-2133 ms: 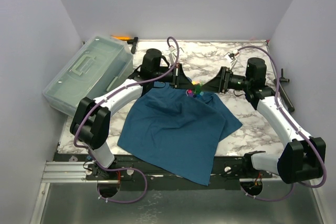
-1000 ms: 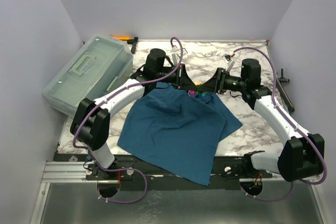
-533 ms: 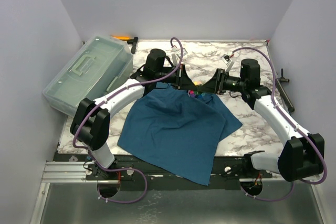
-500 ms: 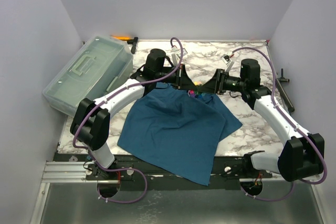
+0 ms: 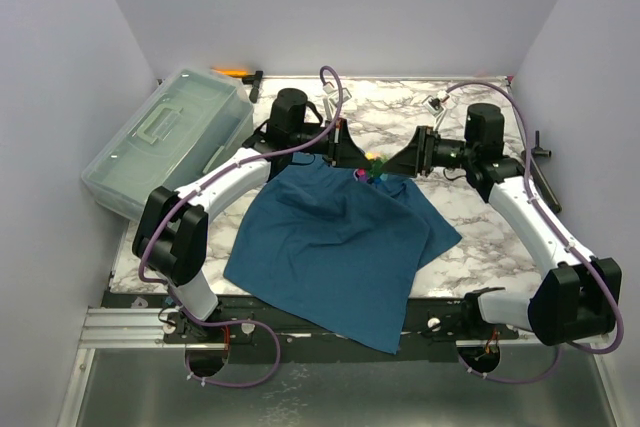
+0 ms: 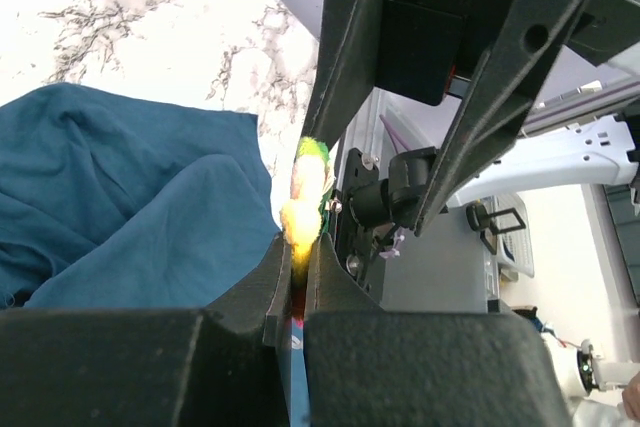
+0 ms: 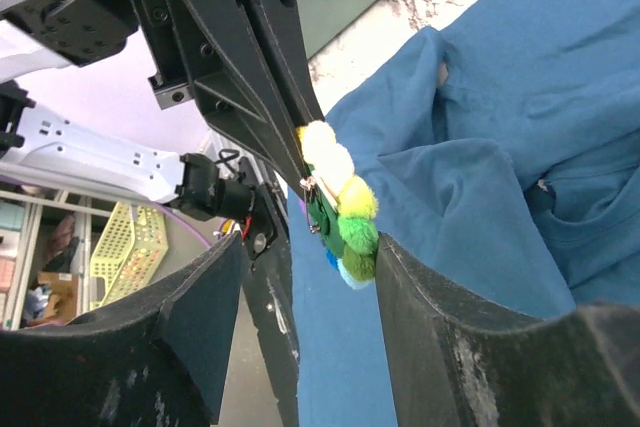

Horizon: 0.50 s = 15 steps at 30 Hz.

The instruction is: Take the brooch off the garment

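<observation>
The garment point(image 5: 335, 237), a dark teal T-shirt, lies spread over the table's middle and hangs off the near edge. In the air above it is the brooch point(image 5: 372, 169), a small cluster of yellow, green and red pompoms. My left gripper point(image 5: 352, 159) is shut on the brooch point(image 6: 305, 192), with blue cloth point(image 6: 130, 197) of the garment below its fingers. My right gripper point(image 5: 393, 166) faces it from the right, and its jaws stand open around the brooch point(image 7: 345, 212). The green pompoms touch one finger point(image 7: 420, 297). The garment point(image 7: 520, 97) lies below.
A clear plastic lidded box point(image 5: 165, 142) stands at the left of the marble table point(image 5: 480, 237). An orange-handled tool point(image 5: 235, 72) lies at the back left corner. A black tool point(image 5: 540, 162) rests at the right edge.
The right gripper's jaws have narrowed around the brooch. Both grippers and the brooch have stayed at about the same height, and the right arm has eased back to the right.
</observation>
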Tool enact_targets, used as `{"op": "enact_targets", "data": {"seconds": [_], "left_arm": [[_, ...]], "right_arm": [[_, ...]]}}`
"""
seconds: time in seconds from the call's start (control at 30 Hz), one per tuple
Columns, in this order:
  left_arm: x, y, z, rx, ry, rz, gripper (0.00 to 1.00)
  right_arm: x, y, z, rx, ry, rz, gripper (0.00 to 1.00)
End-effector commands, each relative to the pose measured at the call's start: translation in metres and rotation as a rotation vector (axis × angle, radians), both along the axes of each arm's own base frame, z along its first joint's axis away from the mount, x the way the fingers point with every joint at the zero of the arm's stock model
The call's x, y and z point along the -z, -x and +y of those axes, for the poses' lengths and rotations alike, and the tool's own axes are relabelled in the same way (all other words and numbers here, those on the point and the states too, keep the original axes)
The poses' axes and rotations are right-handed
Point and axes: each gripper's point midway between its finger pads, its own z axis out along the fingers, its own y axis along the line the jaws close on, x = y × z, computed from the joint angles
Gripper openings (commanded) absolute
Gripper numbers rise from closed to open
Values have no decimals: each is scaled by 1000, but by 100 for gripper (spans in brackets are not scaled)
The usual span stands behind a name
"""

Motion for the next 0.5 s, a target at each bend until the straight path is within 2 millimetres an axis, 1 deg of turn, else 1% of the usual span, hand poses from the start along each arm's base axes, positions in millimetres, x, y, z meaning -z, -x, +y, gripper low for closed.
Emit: {"op": "enact_targets", "data": {"seconds": [0.0,0.17,0.23,0.43,0.47], "left_arm": [[-31,17,4,106,91,-94,0],[-35,20,4,116,109,-91,0],[-36,20,3,120,113,-92,0],[-36,20,3,117,112,-86,0],[-35,20,3,115,111,-82,0]], "right_arm": [[-8,15,2,-108,-34,-16,55],[-9,19,2,-136,-41,-26,49],[-9,19,2,-140,-42,-28,43],[-9,20,3,-150,-49,-36,17],[-9,20,3,-151,-50,-36,11]]}}
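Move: The brooch is already up in the air between the two grippers, one rim pinched by the left fingers. Its middle lies about 2 cm to the left hand's right, 1 cm back and 1 cm lower. From the right hand, whose fingers stand half open around its green rim, it is about 2 cm left, 1 cm ahead and 1 cm lower, with the left fingertips some 4 cm left, level in reach and height. The garment's middle is roughly 18 cm back, 9 cm left and 15 cm below the right hand. The right fingers close from about half open and pinch the green rim of the brooch, the hand drawing back about 1.5 cm and turning some 5 degrees counter-clockwise as they shut. The left hand keeps its shut grip on the opposite rim, raising the brooch about 2 cm and bringing it back about 1 cm with a slight roll. ##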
